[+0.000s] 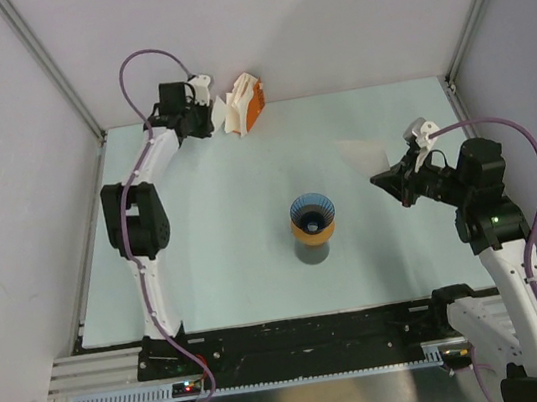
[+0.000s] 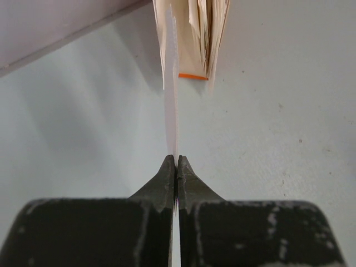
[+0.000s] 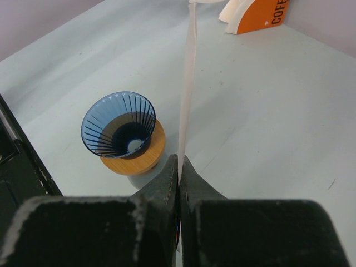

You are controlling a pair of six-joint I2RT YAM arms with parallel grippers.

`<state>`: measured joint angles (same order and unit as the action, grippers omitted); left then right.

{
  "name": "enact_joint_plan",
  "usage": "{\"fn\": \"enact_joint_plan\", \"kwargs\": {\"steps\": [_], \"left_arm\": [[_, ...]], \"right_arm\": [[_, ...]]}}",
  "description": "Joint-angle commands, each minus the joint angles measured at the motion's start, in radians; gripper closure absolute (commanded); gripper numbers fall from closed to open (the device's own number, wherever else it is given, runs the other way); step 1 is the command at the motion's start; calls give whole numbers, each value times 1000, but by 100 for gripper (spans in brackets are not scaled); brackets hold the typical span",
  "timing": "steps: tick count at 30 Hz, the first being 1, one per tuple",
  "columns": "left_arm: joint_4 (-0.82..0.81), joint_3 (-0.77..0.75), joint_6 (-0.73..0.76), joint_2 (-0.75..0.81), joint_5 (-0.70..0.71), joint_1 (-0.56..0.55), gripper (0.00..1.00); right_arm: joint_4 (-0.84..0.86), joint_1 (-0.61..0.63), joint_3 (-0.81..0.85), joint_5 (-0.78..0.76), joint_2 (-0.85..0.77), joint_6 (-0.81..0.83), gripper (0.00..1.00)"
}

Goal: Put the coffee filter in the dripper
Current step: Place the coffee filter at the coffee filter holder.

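Note:
The blue ribbed dripper (image 1: 310, 211) (image 3: 118, 123) stands mid-table on a flat orange ring over a grey cup, its mouth empty. To its right, my right gripper (image 1: 379, 180) (image 3: 179, 159) is shut on a thin white coffee filter (image 3: 189, 83) seen edge-on; the filter (image 1: 362, 152) shows faintly in the top view. At the back wall my left gripper (image 1: 214, 115) (image 2: 177, 159) is shut on another white filter sheet (image 2: 171, 89), pinched edge-on just to the left of the filter stack (image 2: 194, 33).
An orange and white filter pack (image 1: 246, 103) (image 3: 258, 14) leans at the back wall. Grey walls close in the table on the left, back and right. A black rail (image 1: 298, 333) runs along the near edge by the arm bases.

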<state>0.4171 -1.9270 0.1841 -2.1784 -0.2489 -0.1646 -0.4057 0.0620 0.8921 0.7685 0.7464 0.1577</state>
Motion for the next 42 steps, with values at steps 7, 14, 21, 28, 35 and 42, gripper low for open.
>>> {"fn": "enact_joint_plan", "kwargs": {"steps": [7, 14, 21, 28, 35, 42], "left_arm": [[42, -115, -27, -50, -37, -11, 100], [84, -205, -73, -113, -28, -15, 100], [106, -312, -150, -198, 19, -25, 97], [106, -448, -203, -299, 36, -28, 91], [89, -553, -234, -364, 15, -38, 71], [78, -366, -234, -200, 56, -23, 27]], "right_arm": [[44, -10, 1, 10, -4, 11, 100], [45, -14, 1, 8, -4, 10, 100], [47, -22, 1, 6, 0, 9, 100], [52, -31, 1, 8, 8, 2, 100], [50, -37, 1, 10, 12, -3, 100], [38, -37, 2, 33, 5, -11, 100]]}}
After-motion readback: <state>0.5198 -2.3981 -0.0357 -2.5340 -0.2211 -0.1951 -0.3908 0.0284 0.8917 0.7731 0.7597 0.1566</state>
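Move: The stack of coffee filters in the orange box lies about 12 cm ahead of my left hand and some 9 cm to its right, its middle roughly 6 cm lower; my left fingers still pinch a spare filter that points towards it. The dripper on its carafe is some 31 cm back and 24 cm to the right, about at this hand's height. From my right hand, which keeps its own filter, the stack is roughly 45 cm ahead, 28 cm left and 20 cm lower. I carry the spare filter with my left hand forward towards the stack, about 6 cm, drifting some 3 cm right and sinking as much, while the wrist rolls and turns counter-clockwise a little, under 10 degrees each. Near the end, beside the stack's left side, I open the left fingers to about two thirds and let go of the filter. ##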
